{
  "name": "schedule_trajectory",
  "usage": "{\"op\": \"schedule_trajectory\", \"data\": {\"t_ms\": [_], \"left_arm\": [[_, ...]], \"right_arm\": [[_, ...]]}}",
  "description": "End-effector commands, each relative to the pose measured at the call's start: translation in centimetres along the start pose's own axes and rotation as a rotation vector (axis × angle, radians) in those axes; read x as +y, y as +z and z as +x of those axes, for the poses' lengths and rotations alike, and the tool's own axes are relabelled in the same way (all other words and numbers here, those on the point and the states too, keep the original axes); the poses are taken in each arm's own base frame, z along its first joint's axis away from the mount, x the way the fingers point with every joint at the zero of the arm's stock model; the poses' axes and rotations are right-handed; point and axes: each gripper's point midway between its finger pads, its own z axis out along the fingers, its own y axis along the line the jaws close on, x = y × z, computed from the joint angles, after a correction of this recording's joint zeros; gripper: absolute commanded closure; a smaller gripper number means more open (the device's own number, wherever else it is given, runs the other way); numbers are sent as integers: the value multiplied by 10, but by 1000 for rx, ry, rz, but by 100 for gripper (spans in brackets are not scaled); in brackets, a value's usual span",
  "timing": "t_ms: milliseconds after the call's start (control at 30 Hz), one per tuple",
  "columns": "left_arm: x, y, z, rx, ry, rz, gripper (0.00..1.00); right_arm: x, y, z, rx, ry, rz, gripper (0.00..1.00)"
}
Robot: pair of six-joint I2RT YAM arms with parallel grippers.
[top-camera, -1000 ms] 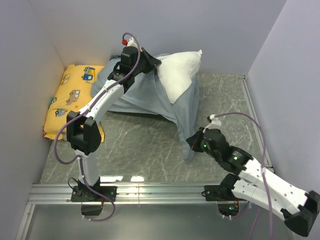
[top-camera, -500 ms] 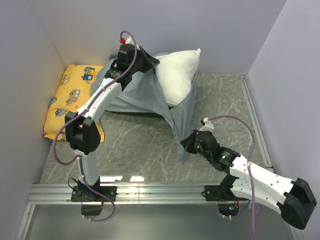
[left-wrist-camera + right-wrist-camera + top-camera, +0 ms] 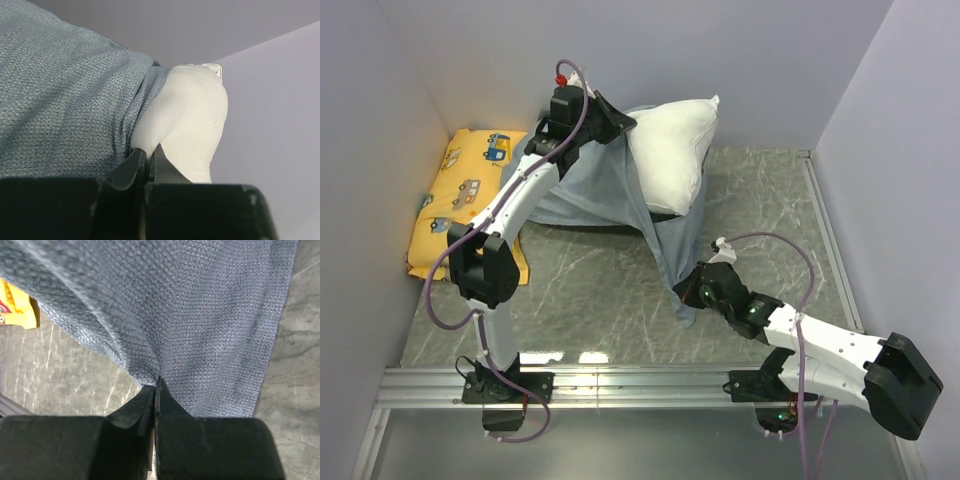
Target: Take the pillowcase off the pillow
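Observation:
The plump white pillow [image 3: 670,150] is held up off the table at the back, its far corner high. My left gripper [image 3: 623,124] is shut on the pillow's white fabric [image 3: 190,115], right beside the edge of the pillowcase [image 3: 65,100]. The grey-blue pillowcase [image 3: 605,185] hangs off the pillow's left and lower part. A taut strip of it runs down to my right gripper [image 3: 688,289]. In the right wrist view, that gripper [image 3: 156,382] is shut on a fold of the pillowcase [image 3: 200,315] low over the table.
A yellow pillow printed with cartoon cars [image 3: 460,195] lies against the left wall; a corner of it [image 3: 15,305] shows in the right wrist view. The grey marbled table [image 3: 590,290] is walled at the left, back and right. A metal rail [image 3: 640,385] runs along the near edge.
My right gripper has pulled the pillowcase leftward and nearer, stretching it tighter. The left gripper has shifted slightly left and up with the pillow, and more white pillow now shows.

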Motion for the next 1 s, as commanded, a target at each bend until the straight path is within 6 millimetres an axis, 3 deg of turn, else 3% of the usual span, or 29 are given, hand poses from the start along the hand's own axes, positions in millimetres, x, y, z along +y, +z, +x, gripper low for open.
{"op": "schedule_trajectory", "data": {"t_ms": [0, 300, 433, 500, 533, 600, 667, 700, 833, 900, 967], "left_arm": [[-26, -44, -115, -362, 42, 56, 100], [-32, -48, -122, -354, 41, 79, 99], [-32, -48, -113, -321, 38, 95, 100], [-35, -51, -111, -322, 34, 120, 100], [-31, -52, -101, -298, 31, 120, 99], [-34, -54, -94, -289, 33, 144, 100], [-35, -54, -77, -258, 37, 149, 99], [-37, -53, -71, -251, 55, 150, 99], [-48, -48, -33, -190, 95, 158, 100], [-49, -47, -24, -182, 96, 165, 100], [-51, -46, -9, -159, 93, 178, 99]], "right_arm": [[-28, -5, 19, 85, -83, 124, 99], [-37, 13, 50, 172, -46, 112, 100], [-33, 12, 44, 155, -52, 112, 96], [-30, 5, 32, 124, -69, 121, 87], [-20, 2, 20, 96, -85, 104, 78], [-4, -14, -3, 42, -96, 78, 73], [-2, -27, -17, 10, -125, 87, 60], [14, -40, -35, -40, -120, 40, 58], [37, -77, -60, -111, -128, -48, 37], [50, -96, -76, -166, -117, -102, 30], [50, -107, -87, -204, -121, -91, 23]]}}
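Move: The pillowcase's hanging flap is already pinched in the right fingers, its loose tip some 5 cm nearer the base and 5 cm lower. From the right hand, the white pillow's middle lies about 25 cm ahead, 1 cm left and 12 cm higher; the bulk of the pillowcase is roughly 19 cm ahead, 21 cm left and 5 cm up. The left hand already grips the pillow's edge, with the pillow's middle about 5 cm back, 9 cm right and 10 cm below it. The pillowcase flap is first drawn slightly down and to the left, under 2 cm, in the right fingers; they then open wide, let go of the cloth, and the right hand rises quickly to about 12 cm above its start, tipping its fingers up some 15 degrees. The left hand keeps its pinch on the white pillow, holding nearly still, then lifts slightly before drawing back about 4 cm towards the base. ##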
